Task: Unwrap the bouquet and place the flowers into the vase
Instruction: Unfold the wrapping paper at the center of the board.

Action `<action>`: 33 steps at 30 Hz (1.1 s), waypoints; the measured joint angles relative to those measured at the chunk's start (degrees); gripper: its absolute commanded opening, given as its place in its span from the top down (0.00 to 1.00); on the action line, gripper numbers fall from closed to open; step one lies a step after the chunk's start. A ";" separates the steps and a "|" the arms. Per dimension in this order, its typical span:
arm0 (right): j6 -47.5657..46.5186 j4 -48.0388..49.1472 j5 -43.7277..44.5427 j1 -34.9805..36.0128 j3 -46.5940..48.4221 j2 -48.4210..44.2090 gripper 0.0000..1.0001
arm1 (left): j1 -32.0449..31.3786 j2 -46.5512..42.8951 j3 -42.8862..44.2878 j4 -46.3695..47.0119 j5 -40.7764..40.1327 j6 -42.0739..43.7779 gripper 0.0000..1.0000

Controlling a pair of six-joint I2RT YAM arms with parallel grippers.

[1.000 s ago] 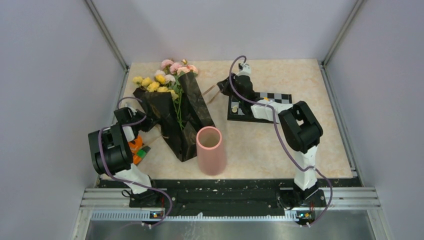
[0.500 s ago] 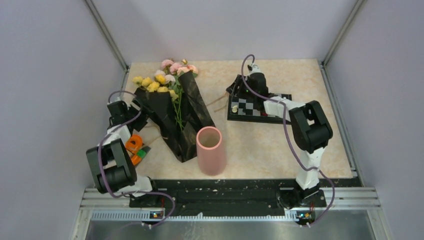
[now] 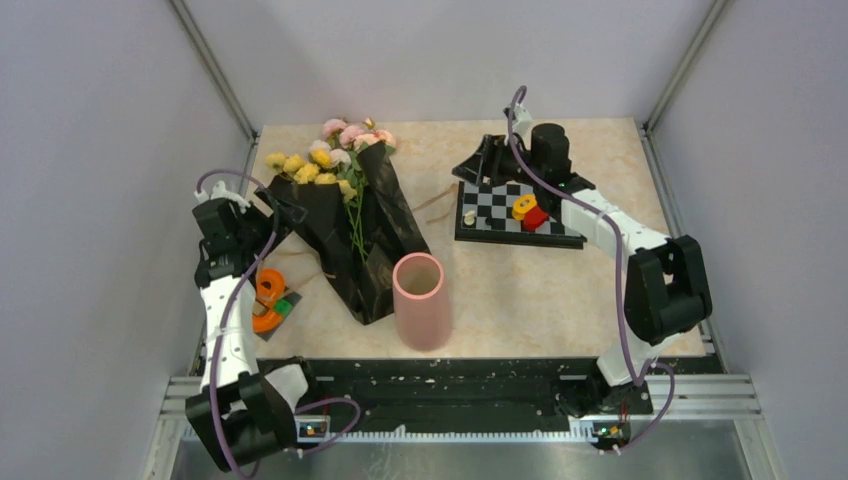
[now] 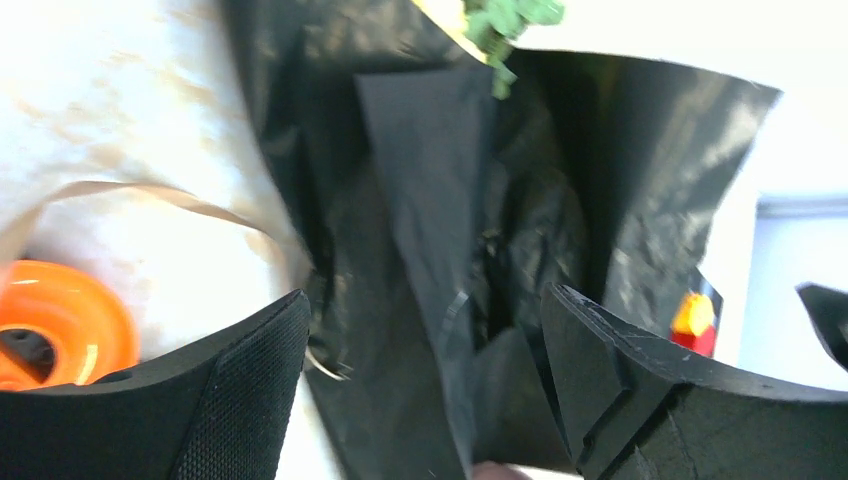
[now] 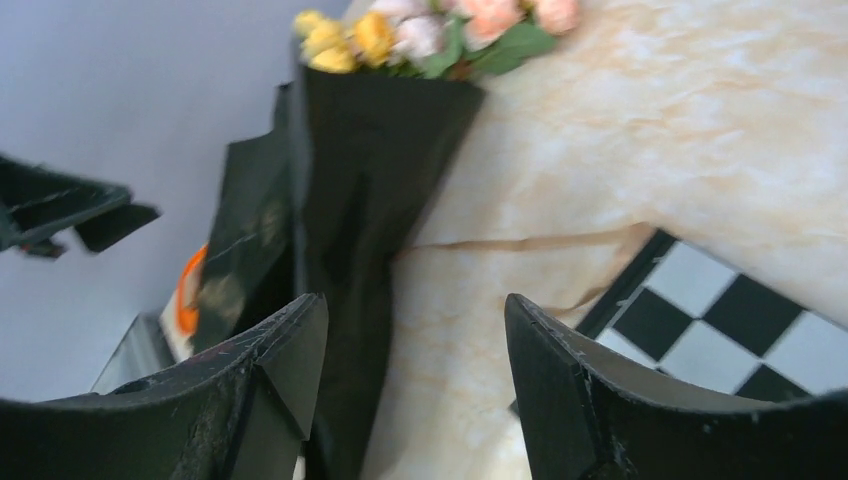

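Note:
The bouquet (image 3: 350, 225) lies on the table in loosened black wrapping paper (image 4: 440, 200), with its pink, peach and yellow flowers (image 3: 330, 152) at the far end. A tan ribbon (image 5: 520, 243) trails loose on the tabletop on both sides of it. The pink vase (image 3: 421, 300) stands upright just right of the bouquet's near tip. My left gripper (image 3: 282, 208) hovers open at the wrap's left edge, holding nothing (image 4: 425, 298). My right gripper (image 3: 478, 163) is open and empty over the table to the right of the bouquet (image 5: 414, 300).
A black-and-white checkered board (image 3: 500, 205) lies at the back right, with a yellow and a red block (image 3: 527, 210) and a small cream piece on it. An orange ring (image 3: 268, 290) sits on a small plate left of the bouquet. Walls close in on three sides.
Both grippers went from shut to open and pulled away from the bouquet, the left arm to the left and the right arm to the back right. The ribbon now lies slack.

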 measured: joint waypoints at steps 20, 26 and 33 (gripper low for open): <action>5.95 5.49 -16.39 9.99 -11.98 -1.66 0.32 | -5.22 1.49 -11.80 7.39 17.00 -10.47 0.33; 8.63 8.72 -16.87 12.02 -10.40 2.80 0.32 | -5.68 4.72 -11.80 10.73 17.75 -11.67 0.64; 9.46 8.55 -15.61 12.02 -8.48 5.27 0.32 | -5.79 7.26 -11.80 11.56 17.33 -11.43 0.98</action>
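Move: The left gripper's goal, the standing fold on the paper's left half, lies about 9 cm to its right, 1 cm back and 8 cm below; the yellow roses are some 23 cm ahead, 3 cm left, the orange toy 14 cm back, 6 cm left. From the right gripper, the paper's right flap is about 13 cm back, 11 cm left, 8 cm down; the vase 31 cm back, 12 cm left, the chessboard level with it, 14 cm right. Bring the open left gripper about 9 cm right and then 6 cm down onto the standing fold, rolling its left side down some 20 degrees, and close the fingers to pinch the paper. Meanwhile swing the right gripper back and left and lower it to the right flap, turning counter-clockwise and tipping down, fingers kept open astride the edge. ##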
